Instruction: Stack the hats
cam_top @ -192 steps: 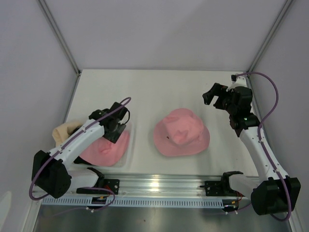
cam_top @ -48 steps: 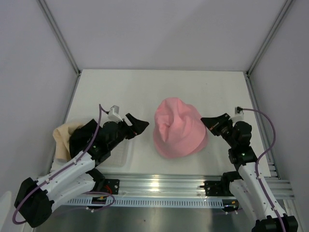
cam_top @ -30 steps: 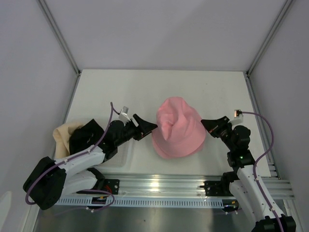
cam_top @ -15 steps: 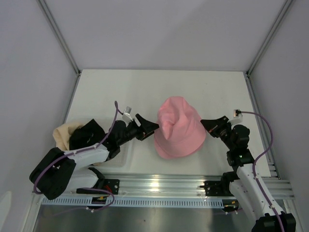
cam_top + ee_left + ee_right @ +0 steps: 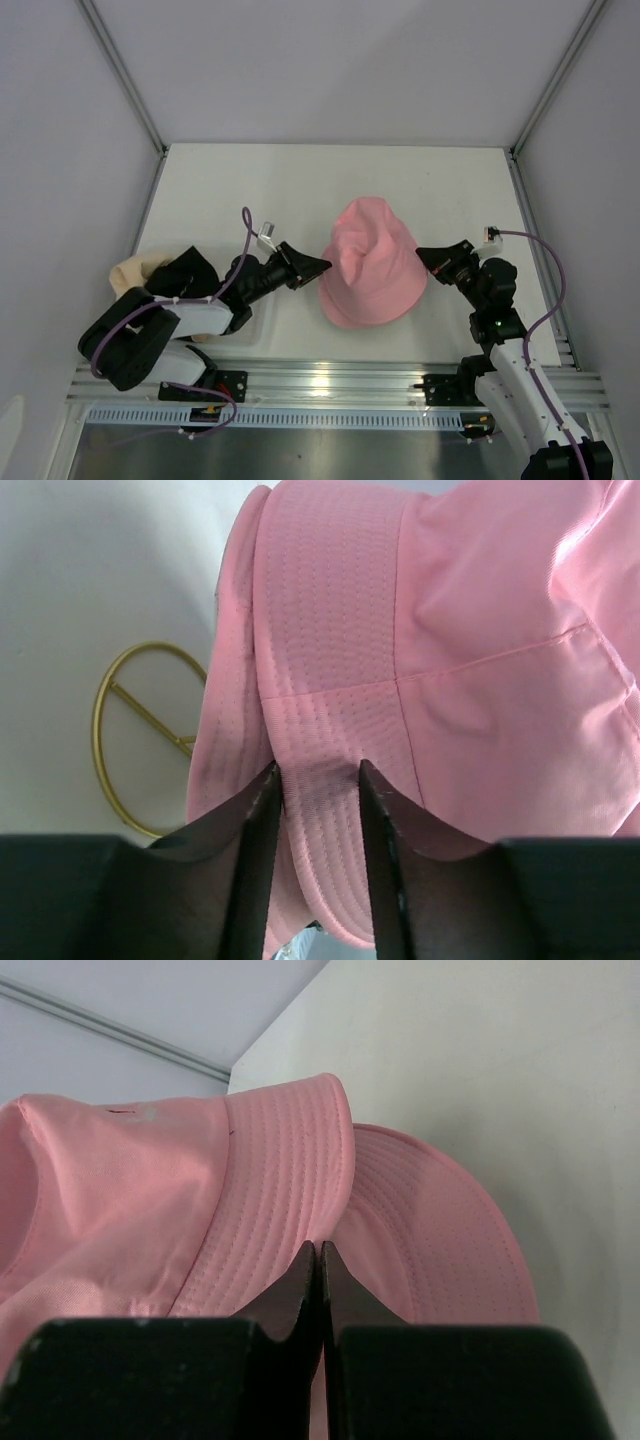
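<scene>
Two pink hats (image 5: pixel 372 265) lie one over the other in the middle of the table. In the left wrist view the upper hat's brim (image 5: pixel 320 680) runs between my left gripper's (image 5: pixel 315 770) jaws, which are still closing on it; the lower brim (image 5: pixel 222 740) lies just to the left. My left gripper (image 5: pixel 320 266) is at the pile's left edge. My right gripper (image 5: pixel 421 253) is at the right edge, shut, its tips (image 5: pixel 320 1245) in the crease between the two brims. A black hat (image 5: pixel 185 272) and a beige hat (image 5: pixel 127 275) lie at the left.
A thin gold wire ring (image 5: pixel 140 735) lies on the table beside the pink brim. A clear shallow tray (image 5: pixel 258 312) sits under my left arm. White walls close in the table at the back and on both sides.
My left gripper has moved right to the pink pile's left brim and its jaws have closed in on the brim. The right gripper has stayed at the right brim.
</scene>
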### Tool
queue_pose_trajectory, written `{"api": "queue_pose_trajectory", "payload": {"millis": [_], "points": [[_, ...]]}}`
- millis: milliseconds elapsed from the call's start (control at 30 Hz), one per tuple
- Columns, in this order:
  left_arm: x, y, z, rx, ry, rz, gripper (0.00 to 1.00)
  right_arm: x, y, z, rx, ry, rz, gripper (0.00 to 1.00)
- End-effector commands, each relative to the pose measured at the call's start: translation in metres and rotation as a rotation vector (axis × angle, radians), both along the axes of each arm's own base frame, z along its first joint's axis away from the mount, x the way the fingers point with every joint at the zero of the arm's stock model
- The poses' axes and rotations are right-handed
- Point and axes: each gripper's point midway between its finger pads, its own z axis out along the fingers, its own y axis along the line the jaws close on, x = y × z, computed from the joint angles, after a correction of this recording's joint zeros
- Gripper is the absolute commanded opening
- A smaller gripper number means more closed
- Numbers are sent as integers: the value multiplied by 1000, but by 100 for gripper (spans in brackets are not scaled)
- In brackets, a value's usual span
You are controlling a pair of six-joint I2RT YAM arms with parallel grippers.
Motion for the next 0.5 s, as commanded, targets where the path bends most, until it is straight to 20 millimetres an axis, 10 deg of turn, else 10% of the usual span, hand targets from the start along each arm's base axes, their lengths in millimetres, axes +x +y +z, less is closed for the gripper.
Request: {"api": "queue_pose_trajectory", "payload": {"millis": [0, 133, 367, 467], "points": [[-1, -4, 33, -119, -120, -33, 31, 2, -2, -2, -29, -13, -7, 0], [-1, -8, 35, -141, -133, -54, 1, 2, -3, -3, -35, -11, -13, 0], [3, 5, 42, 12, -257, 5, 1, 2, -13, 8, -108, -40, -52, 0], [5, 13, 78, 87, -415, 46, 1, 0, -17, 24, -135, -75, -67, 0]]}}
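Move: The left hand has its half-open fingers at the left-hand brim of the upper pink hat, whose middle is about 10 cm to its right, 1 cm ahead and near its own height. The lower pink hat lies just beneath, about 10 cm right, 2 cm back and 4 cm below; the wire stand is roughly 11 cm right, 3 cm back and 8 cm down. From the right hand, already shut at the opposite brim, the upper hat's middle is some 11 cm left, 1 cm back and 2 cm lower. The left fingers shut fully and pinch the upper hat's brim edge, the hand easing about half a centimetre to the right as they close; then it lifts roughly 3.5 cm, faster towards the end, the fingertips tipping up some 10 degrees. Opposite, the right hand keeps its pinch on the brim and gives about 1 cm right and down, rolling slightly. ##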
